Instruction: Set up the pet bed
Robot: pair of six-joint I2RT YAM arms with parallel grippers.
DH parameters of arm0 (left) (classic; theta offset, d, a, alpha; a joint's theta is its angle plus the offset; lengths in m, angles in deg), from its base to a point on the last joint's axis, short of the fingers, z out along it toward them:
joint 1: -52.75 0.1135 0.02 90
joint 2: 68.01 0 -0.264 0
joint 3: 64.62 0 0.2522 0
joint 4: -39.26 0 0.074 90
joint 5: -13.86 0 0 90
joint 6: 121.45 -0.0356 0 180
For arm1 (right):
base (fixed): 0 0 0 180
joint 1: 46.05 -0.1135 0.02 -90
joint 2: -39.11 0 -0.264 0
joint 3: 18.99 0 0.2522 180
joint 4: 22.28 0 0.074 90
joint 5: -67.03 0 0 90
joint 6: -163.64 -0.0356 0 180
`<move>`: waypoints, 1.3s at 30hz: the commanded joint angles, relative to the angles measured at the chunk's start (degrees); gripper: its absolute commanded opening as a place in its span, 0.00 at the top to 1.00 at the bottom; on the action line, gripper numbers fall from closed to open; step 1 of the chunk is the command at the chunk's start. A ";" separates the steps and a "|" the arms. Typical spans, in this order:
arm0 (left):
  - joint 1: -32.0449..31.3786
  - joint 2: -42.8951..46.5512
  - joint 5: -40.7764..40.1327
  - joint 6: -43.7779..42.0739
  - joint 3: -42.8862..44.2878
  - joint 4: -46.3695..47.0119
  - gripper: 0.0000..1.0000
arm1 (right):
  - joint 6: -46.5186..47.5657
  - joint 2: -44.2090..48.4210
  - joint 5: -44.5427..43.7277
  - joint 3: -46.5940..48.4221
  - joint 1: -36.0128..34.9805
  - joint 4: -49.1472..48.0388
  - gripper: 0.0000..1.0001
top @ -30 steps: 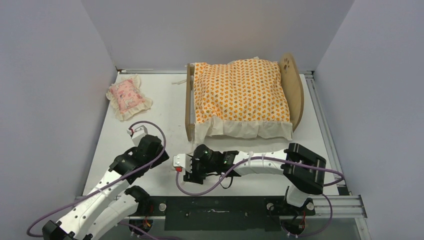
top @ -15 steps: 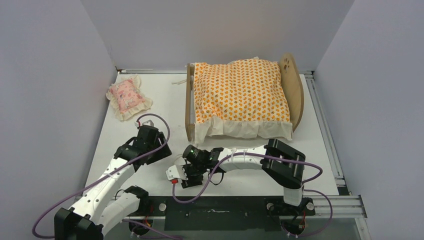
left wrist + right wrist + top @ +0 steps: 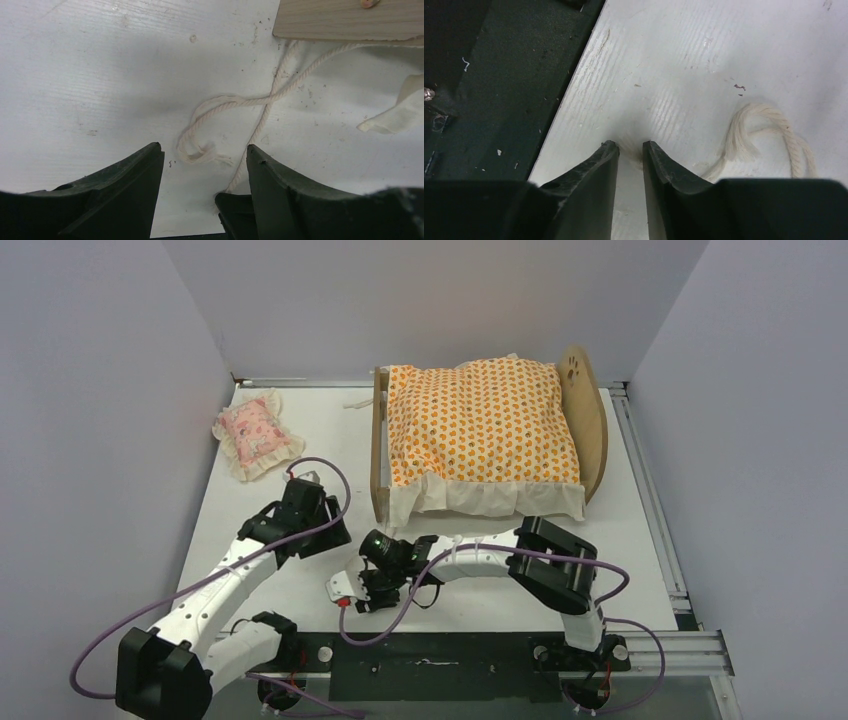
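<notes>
The pet bed stands at the back right, a plywood frame with a paw-print headboard on the right and a low footboard on the left. An orange-patterned cushion lies on it. My left gripper hovers just left of the footboard's near end, open. In the left wrist view, the gripper has a frayed white rope on the table just ahead of its fingertips, leading to the bed's wooden corner. My right gripper points down by the table's near edge. Its jaws stand narrowly apart with a frayed rope end between them.
A small pink frilled pillow lies at the back left. A rope end rests right of the right gripper. A white fabric strip trails from the bed. Black base rail borders the near edge. Grey walls enclose three sides.
My left gripper has moved up and to the right toward the footboard's near end. My right gripper has pulled left and back toward the table's near edge.
</notes>
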 commanded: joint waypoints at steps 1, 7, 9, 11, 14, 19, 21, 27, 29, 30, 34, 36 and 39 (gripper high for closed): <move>0.44 -1.64 2.41 -2.23 3.08 4.38 0.40 | -1.10 -2.26 0.30 0.56 0.21 -1.92 0.84; 0.21 -3.70 7.53 -1.09 1.55 10.62 0.41 | -13.76 4.83 1.09 -8.71 4.05 -13.32 0.95; -0.18 -4.50 8.50 0.15 0.84 13.19 0.41 | -20.68 8.15 1.26 -14.10 5.79 -22.74 0.95; -0.98 -5.50 9.02 1.60 0.22 15.91 0.41 | -28.02 10.60 0.46 -19.42 7.42 -32.61 0.95; -3.22 -7.12 9.02 3.93 -0.50 20.25 0.41 | -36.67 12.85 -2.54 -25.68 8.89 -43.75 0.95; -8.27 -9.69 3.71 8.52 -2.23 26.69 0.43 | -47.60 14.24 -7.24 -32.42 9.84 -57.98 0.95; -9.91 -10.77 0.53 10.28 -3.15 29.17 0.45 | -49.63 14.06 -7.88 -33.31 9.86 -60.55 0.95; -12.81 -14.35 -10.07 11.74 -4.18 33.31 0.56 | -51.90 14.37 -7.97 -34.75 9.77 -62.73 0.95; -13.04 -15.43 -11.40 11.51 -4.64 35.00 0.59 | -51.98 14.77 -7.92 -35.13 9.73 -62.60 0.95; -13.21 -16.20 -11.73 11.43 -4.69 35.78 0.60 | -52.03 14.98 -7.92 -35.35 9.71 -62.50 0.95; -13.81 -19.49 -11.96 11.25 -4.22 38.08 0.62 | -52.07 15.71 -7.49 -35.98 9.52 -62.26 0.95; -14.26 -21.06 -12.25 11.14 -3.79 38.62 0.62 | -52.01 16.06 -7.31 -36.25 9.26 -61.83 0.95; -14.87 -23.22 -13.20 10.92 -3.43 39.62 0.62 | -51.81 16.66 -6.95 -36.47 8.93 -61.02 0.95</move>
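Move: For the right hand the loose rope end is right at its part-open fingertips, about 1 cm below. The other rope's loop lies some 7 cm ahead and 3 cm left, and the bed leg some 18 cm ahead and 2 cm right. For the left hand the rope beside the bed leg is about 4 cm ahead, 8 cm right and 7 below; the leg is about 8 ahead and 10 right, and the loop some 5 back and 4 right. The right fingers shut on the rope end, then carry it about 5 cm forward and 4 cm right, low over the table, before rising about 4 cm, the wrist swinging some 40 degrees clockwise. The left hand swings about 8 cm right and 6 forward, then sinks some 5 cm towards the rope beside the bed leg, fingers narrowing but still open. ##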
